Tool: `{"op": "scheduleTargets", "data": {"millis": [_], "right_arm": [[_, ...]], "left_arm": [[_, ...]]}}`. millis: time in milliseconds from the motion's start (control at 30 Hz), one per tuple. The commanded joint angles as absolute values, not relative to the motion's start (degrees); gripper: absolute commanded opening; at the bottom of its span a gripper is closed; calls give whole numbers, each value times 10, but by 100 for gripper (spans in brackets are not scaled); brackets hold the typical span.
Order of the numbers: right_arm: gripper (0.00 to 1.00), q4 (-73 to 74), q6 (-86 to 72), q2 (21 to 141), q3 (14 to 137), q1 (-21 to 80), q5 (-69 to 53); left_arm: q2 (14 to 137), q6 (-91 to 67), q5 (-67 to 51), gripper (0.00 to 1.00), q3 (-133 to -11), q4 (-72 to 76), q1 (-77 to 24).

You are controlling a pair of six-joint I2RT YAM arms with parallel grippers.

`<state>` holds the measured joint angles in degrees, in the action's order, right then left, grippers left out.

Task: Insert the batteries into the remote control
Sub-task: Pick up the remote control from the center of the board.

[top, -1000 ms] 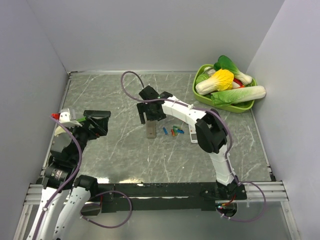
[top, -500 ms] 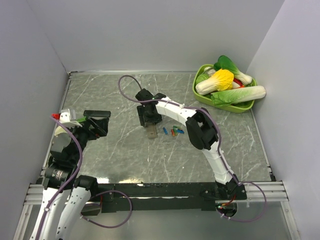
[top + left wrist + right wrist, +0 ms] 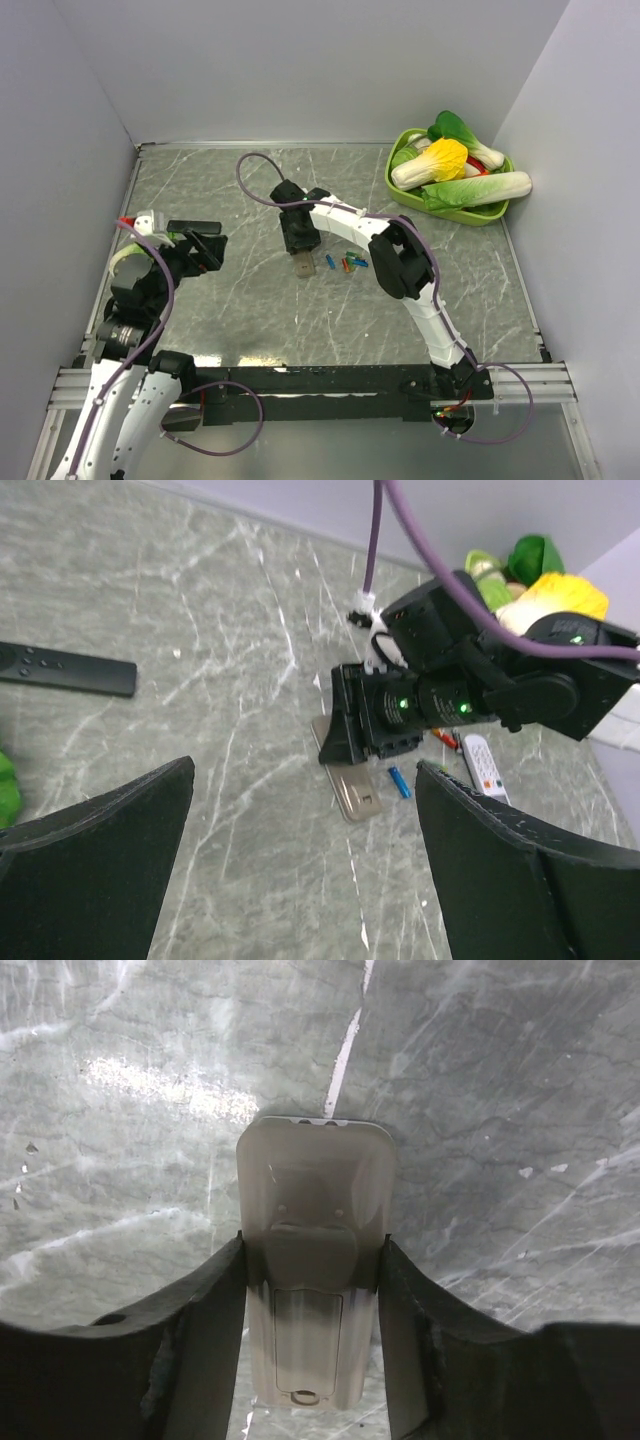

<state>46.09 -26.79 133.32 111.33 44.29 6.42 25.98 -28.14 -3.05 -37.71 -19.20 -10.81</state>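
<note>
The remote control [image 3: 315, 1210] lies on the table with its grey-beige back up and the cover panel facing me. My right gripper [image 3: 313, 1250] is down over it, both fingers pressed against its long sides. From above, the right gripper [image 3: 301, 246] covers the remote's far end and the near end [image 3: 302, 266] sticks out. Several batteries [image 3: 345, 264] lie just right of it, a blue one [image 3: 399, 781] nearest. My left gripper [image 3: 305, 880] hovers open at the left, well away from the remote [image 3: 355, 795], holding nothing.
A flat black bar [image 3: 193, 226] lies by the left arm. A small white remote [image 3: 483, 768] sits right of the batteries. A green basket [image 3: 440, 212] of toy vegetables stands at the back right. Grey walls close in on three sides.
My right gripper has dropped onto the remote and its fingers have closed in against the sides. The left arm has shifted slightly toward the middle.
</note>
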Motion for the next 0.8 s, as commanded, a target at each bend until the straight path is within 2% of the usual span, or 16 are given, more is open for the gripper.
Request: {"op": "scheduleTargets", "data": {"millis": [0,100,300,467,767], "right_arm": [[36,440,-280,1309,1077,447,64],[27,399,-291,1256,1017,445,45],[18,308,-326,1139,870,438,4],[14,221,-373,1036,781,433,-30],[13,105,-497,851,600,411,-45]], "left_arm": [[295,-287,-75,97,-379,-156,-105],[301,-310,-102,97,-369,-122,-105],[312,-392,-129,97,-341,-61,-117],[330,-440,-94,97,-308,22,-184],[427,-483,-9,97,-260,173,-346]]}}
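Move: The remote control stands between the right hand's fingertips, its middle practically at the hand point. From that hand the blue battery lies about 7 cm right and 2 cm back, the battery cluster some 12 cm right and 2 cm back, and the white handset roughly 21 cm right and 2 cm back, all a couple of centimetres lower. For the raised left hand, the remote is about 12 cm ahead, 21 cm right and 25 cm below. The remote control, already pinched by its sides, is drawn back nearly level by the right hand at first, then raised: about 8 cm back, 9 cm up and a little right, fingertips swinging some 25 degrees towards the left arm. Meanwhile the left hand, fingers still wide open, travels 12 cm right and slightly down towards the remote, rolling its right side up and turning clockwise. ##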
